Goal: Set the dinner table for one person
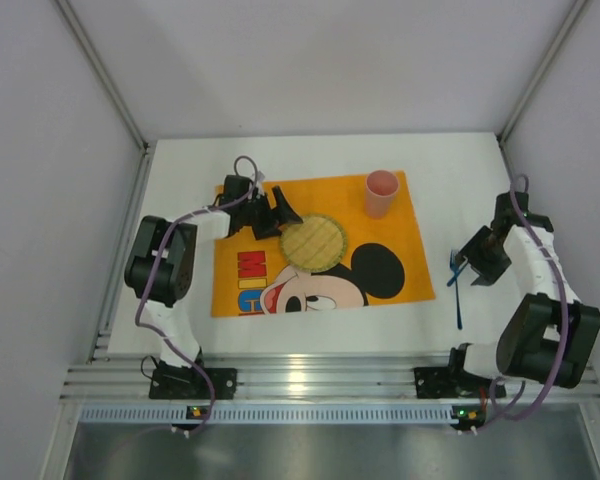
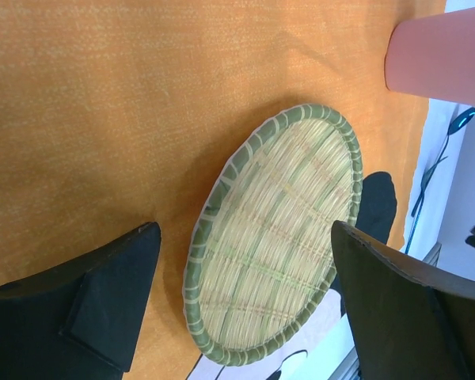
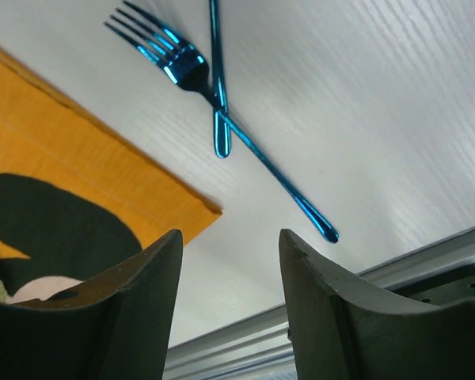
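Observation:
The white dinner table (image 1: 450,170) carries an orange Mickey Mouse placemat (image 1: 320,245). A round woven straw plate (image 1: 313,241) with a green rim lies flat on the placemat's middle. My left gripper (image 1: 283,215) hovers at the plate's far-left edge. In the left wrist view that gripper (image 2: 245,231) stands wide open, with the plate (image 2: 277,237) below and between its fingers (image 2: 111,301), untouched. A pink cup (image 1: 381,192) stands at the mat's far right corner. A blue fork (image 3: 174,59) lies crossed with a second blue utensil (image 3: 218,87) on the table right of the mat. My right gripper (image 3: 231,237) hangs open above them, empty.
A ribbed aluminium rail (image 1: 300,378) runs along the near edge, with both arm bases on it. Grey walls and metal frame posts close in the table on the left, right and back. The cup (image 2: 439,55) shows at the top right of the left wrist view.

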You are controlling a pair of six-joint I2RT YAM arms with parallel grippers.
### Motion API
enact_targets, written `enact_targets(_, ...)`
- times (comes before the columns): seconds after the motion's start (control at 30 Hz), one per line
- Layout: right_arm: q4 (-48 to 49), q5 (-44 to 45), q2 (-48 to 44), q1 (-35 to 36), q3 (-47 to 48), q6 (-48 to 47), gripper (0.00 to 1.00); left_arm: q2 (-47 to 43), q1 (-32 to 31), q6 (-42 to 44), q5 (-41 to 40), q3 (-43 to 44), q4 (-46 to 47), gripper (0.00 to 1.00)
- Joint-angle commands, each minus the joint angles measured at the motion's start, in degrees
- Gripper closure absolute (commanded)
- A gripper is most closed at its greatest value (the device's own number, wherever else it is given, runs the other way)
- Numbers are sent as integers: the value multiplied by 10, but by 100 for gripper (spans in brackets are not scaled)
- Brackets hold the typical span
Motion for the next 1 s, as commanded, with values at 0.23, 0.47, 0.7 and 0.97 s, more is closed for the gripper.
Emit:
enact_targets(0.23,145,98,147,-3,-28,-10,50,-79,1,11,-17,-47,-19,5)
enact_targets(0.47,186,104,215,51,-37,11,52,-127,3,29,-26,-38,-72,5)
enact_targets(0.7,198,122,233,78,-54,16,73,-150,5,33,-33,-54,-85,6)
enact_targets(0.97,172,131,221,82,-34,-14,100,-179,5,41,-45,-55,-113,6)
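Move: From the right hand, the fork's middle lies about 9 cm below, 2 cm to the right and 1 cm ahead, its neck some 3 cm farther out and crossing the end of the spoon's handle. The spoon's middle is roughly 8 cm ahead and 6 cm right, also on the table. The pink cup stands about 19 cm ahead and 17 cm left. From the left hand, the fork lies some 43 cm right, 16 cm back and 5 cm below. Lower the half-open right gripper about 9 cm onto the crossing of fork and spoon, easing forward some 4 cm; let it swing right on the way down, then bring it back left just above the table and shut the fingers on the fork's neck and the spoon's handle end. Meanwhile draw the open left gripper back and up from the plate, and slightly left. ##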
